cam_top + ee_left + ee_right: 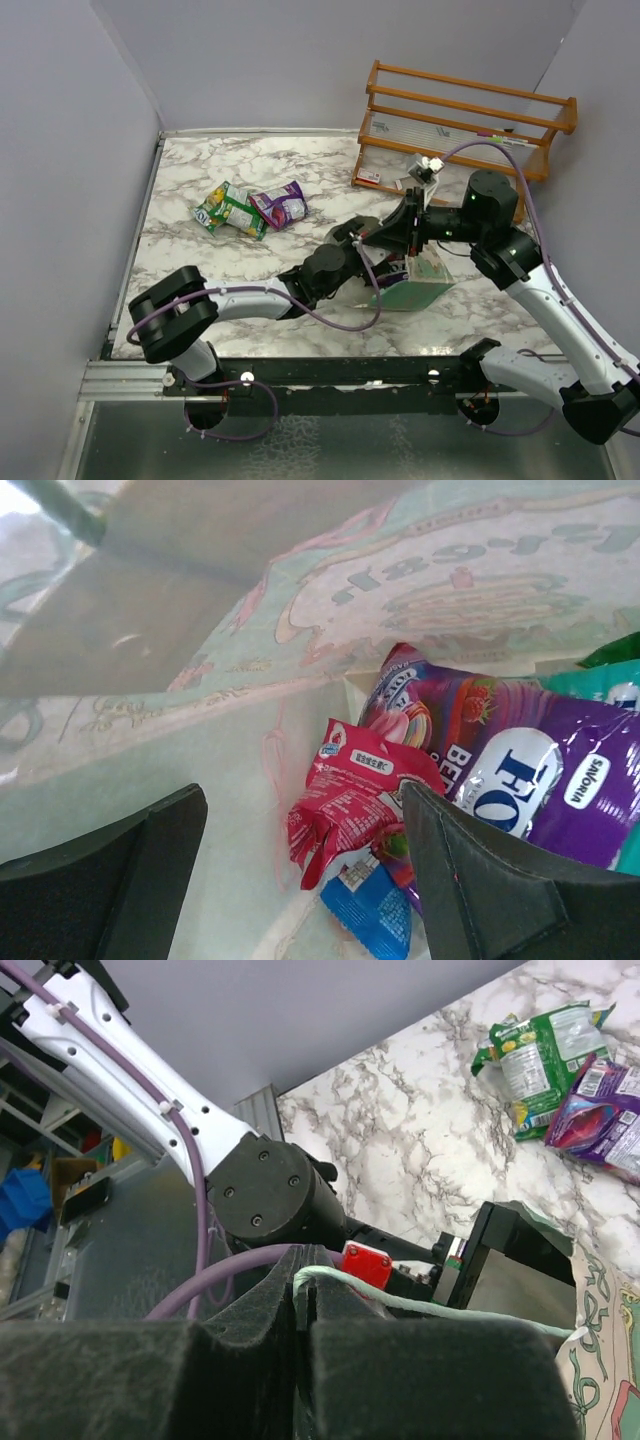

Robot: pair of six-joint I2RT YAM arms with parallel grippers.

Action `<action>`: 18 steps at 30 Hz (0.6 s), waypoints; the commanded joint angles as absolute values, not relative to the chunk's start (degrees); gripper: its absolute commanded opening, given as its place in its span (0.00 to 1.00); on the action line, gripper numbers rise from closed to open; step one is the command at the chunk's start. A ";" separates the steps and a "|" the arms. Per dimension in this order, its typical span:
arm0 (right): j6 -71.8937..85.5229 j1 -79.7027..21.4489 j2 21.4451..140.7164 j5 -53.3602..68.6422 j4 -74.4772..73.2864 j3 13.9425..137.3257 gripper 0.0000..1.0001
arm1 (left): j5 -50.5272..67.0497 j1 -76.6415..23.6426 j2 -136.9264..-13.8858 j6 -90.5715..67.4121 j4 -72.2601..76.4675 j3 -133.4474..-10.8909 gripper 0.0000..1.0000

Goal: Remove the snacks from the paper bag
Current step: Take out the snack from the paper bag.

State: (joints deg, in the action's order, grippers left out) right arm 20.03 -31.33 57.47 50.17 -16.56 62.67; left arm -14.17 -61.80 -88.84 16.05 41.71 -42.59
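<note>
The pale mint paper bag point(425, 290) lies mid-table with its mouth held up. My right gripper point(305, 1300) is shut on its thin cord handle point(430, 1307), above the bag's printed side point(610, 1360). My left gripper point(305, 870) is inside the bag, open. Between its fingers point(500, 880) lies a red-pink packet point(350, 800), close to the right finger and not pinched. A blue packet point(375, 910) lies under it, and a purple packet point(540, 770) and a green one point(615, 650) sit behind. Out on the table lie green packets point(228, 208) and a purple packet point(280, 205).
A wooden slatted rack point(465, 120) stands at the back right, with small white-and-red cards point(368, 178) at its foot. Grey walls close the table on the left, back and right. The left arm's wrist point(270, 1190) sits just ahead of my right fingers.
</note>
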 commanded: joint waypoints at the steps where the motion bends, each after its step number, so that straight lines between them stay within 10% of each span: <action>1: 20.64 -33.82 56.22 52.38 -14.13 63.26 0.02 | -10.62 -62.20 -94.65 23.91 34.48 -45.48 0.82; 10: 20.29 -33.75 54.83 51.23 -14.56 63.57 0.02 | -11.57 -61.35 -100.78 23.25 33.53 -47.44 0.74; 18: 20.80 -33.75 52.28 39.96 -16.24 62.66 0.02 | -9.05 -61.30 -93.65 20.37 32.18 -46.14 0.20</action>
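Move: The small red packet lies in the paper bag about 8 cm below the left hand, some 1 cm ahead and 2 cm right. The big purple snack bag is beside it, around 4 cm back, 6 cm right and 9 cm below that hand, and a small blue packet sits about 2 cm back, 1 cm right and 10 cm below. From the right hand the red packet is roughly 4 cm back, 5 cm right and 20 cm below. The left fingers pinch the red packet, closing from wide open after the hand drops almost straight down by about 8 cm inside the paper bag. On the way down the wrist turns some 15 degrees, tipping the fingertips further down. The right hand stays nearly in place, still gripping the bag's handle cord. ##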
